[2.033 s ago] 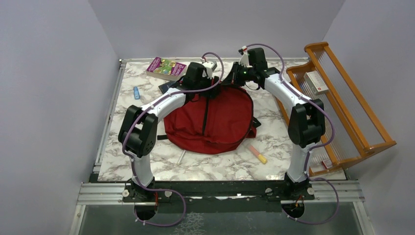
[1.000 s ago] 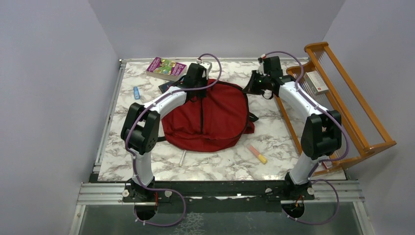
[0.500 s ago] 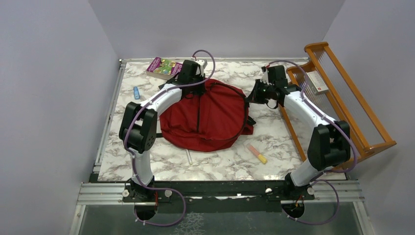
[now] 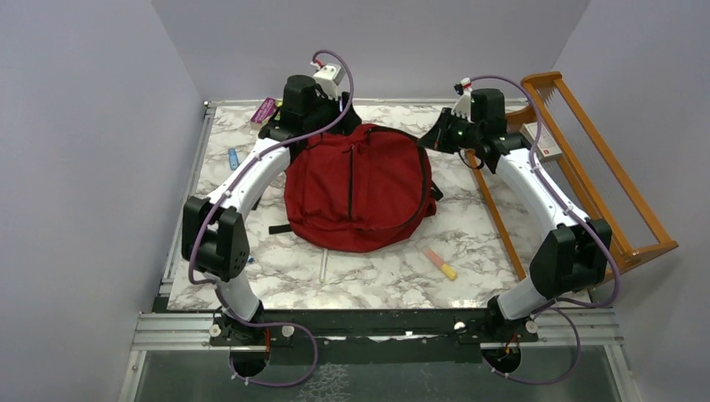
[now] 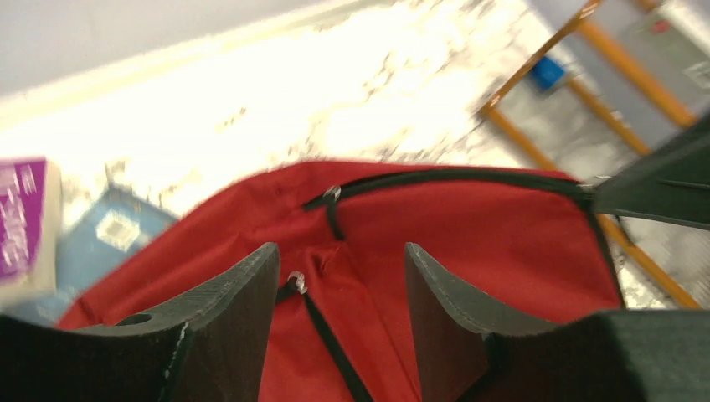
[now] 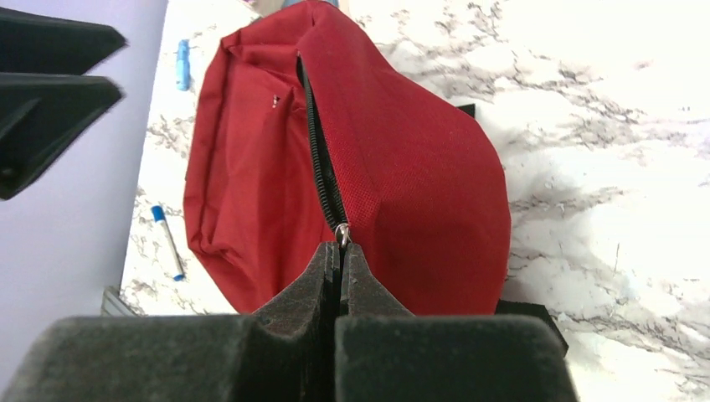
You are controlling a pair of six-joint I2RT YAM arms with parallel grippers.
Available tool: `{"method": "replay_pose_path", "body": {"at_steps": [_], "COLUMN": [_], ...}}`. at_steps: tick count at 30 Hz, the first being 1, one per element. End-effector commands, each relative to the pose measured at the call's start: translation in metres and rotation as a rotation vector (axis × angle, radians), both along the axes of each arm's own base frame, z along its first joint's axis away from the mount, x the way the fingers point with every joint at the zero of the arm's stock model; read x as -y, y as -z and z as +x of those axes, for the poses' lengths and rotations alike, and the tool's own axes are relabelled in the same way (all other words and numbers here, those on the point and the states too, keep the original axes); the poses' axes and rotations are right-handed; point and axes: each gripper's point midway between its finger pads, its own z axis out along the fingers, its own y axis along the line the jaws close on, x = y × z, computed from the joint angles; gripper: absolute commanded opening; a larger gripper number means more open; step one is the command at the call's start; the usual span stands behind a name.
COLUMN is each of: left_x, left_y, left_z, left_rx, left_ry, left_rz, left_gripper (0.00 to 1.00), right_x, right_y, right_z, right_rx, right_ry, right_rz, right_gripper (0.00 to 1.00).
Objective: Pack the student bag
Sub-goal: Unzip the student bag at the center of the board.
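Note:
The student bag [image 4: 360,188], a red backpack with black zippers, is held partly upright in the middle of the marble table. My left gripper [image 5: 342,251] hovers open over its far top edge, with nothing between its fingers. A small metal zipper pull [image 5: 295,280] shows below, close to the left finger. My right gripper [image 6: 340,249] is shut on another zipper pull [image 6: 341,234] at the bag's far right corner [image 4: 425,141]. The black zipper [image 6: 318,151] runs away from it along the bag's edge.
A purple book [image 4: 264,110] and a blue flat item [image 5: 109,230] lie behind the bag's left side. A small blue item [image 4: 234,158] lies on the left, with a pen [image 4: 323,266] and an orange-yellow marker [image 4: 439,263] near the front. A wooden rack [image 4: 586,167] holding a box [image 4: 546,142] stands on the right.
My left gripper has opened, let go of the bag's top and lifted up and back. The bag has hardly shifted. My right gripper, still shut on the pull, rose slightly.

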Motion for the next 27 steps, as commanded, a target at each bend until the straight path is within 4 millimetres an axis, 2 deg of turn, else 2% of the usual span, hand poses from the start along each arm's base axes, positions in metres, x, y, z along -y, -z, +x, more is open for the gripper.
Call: {"method": "replay_pose_path", "body": {"at_steps": [1,3,7,9,13,21,27], "left_x": [0.020,0.025,0.049,0.056,0.068,0.093,0.111], "left_y": [-0.086,-0.098,-0.094,-0.093,-0.095,-0.112,-0.108], "left_z": [-0.022,-0.035,-0.090,-0.098,-0.091,-0.066,-0.061], "left_rx": [0.377,0.542,0.902,0.969,1.022,1.069,1.051], "left_ry": [0.225,0.313,0.676,0.750,0.823,0.842,0.888], "left_rz": [-0.046,-0.028,0.078,0.094,0.088,0.070,0.047], "left_gripper": [0.58,0.58,0.60,0.58,0.54,0.53,0.53], "right_x": [-0.007,-0.008,-0.010,-0.012,-0.014,-0.022,-0.026], "right_y": [-0.068,-0.078,-0.090,-0.095,-0.103,-0.115,-0.117], "right_z": [0.005,0.005,0.005,0.004,0.001,-0.003,-0.005], "right_rx": [0.181,0.199,0.221,0.235,0.266,0.298,0.297], "right_ry": [-0.059,-0.072,-0.097,-0.117,-0.154,-0.235,-0.271], "right_rz": [0.051,0.055,0.049,0.046,0.035,0.040,0.046], "right_gripper": [0.01,0.01,0.00,0.01,0.00,0.00,0.01]}}
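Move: The zip pull on the red bag's raised top corner is already pinched in the right fingertips, right at that hand. From the empty left gripper it lies about 16 cm to the right, 6 cm back and nearly level. Also from the left gripper, the main zip's far end is roughly 4 cm ahead, 3 cm right and 8 cm below; the pocket pull is about 11 cm below, barely ahead; the bag's middle is 8 cm back and 17 cm below. Keep the zip pull pinched in the right gripper and raise it about 9 cm, tipping that wrist up slightly. Meanwhile lift the open left gripper and loop it back, then on to the right, about 10 cm higher and 10 cm further right, swinging its fingers some 70 degrees up and clockwise until they point level to the right at the zip edge beside the right fingertips; don't close. ##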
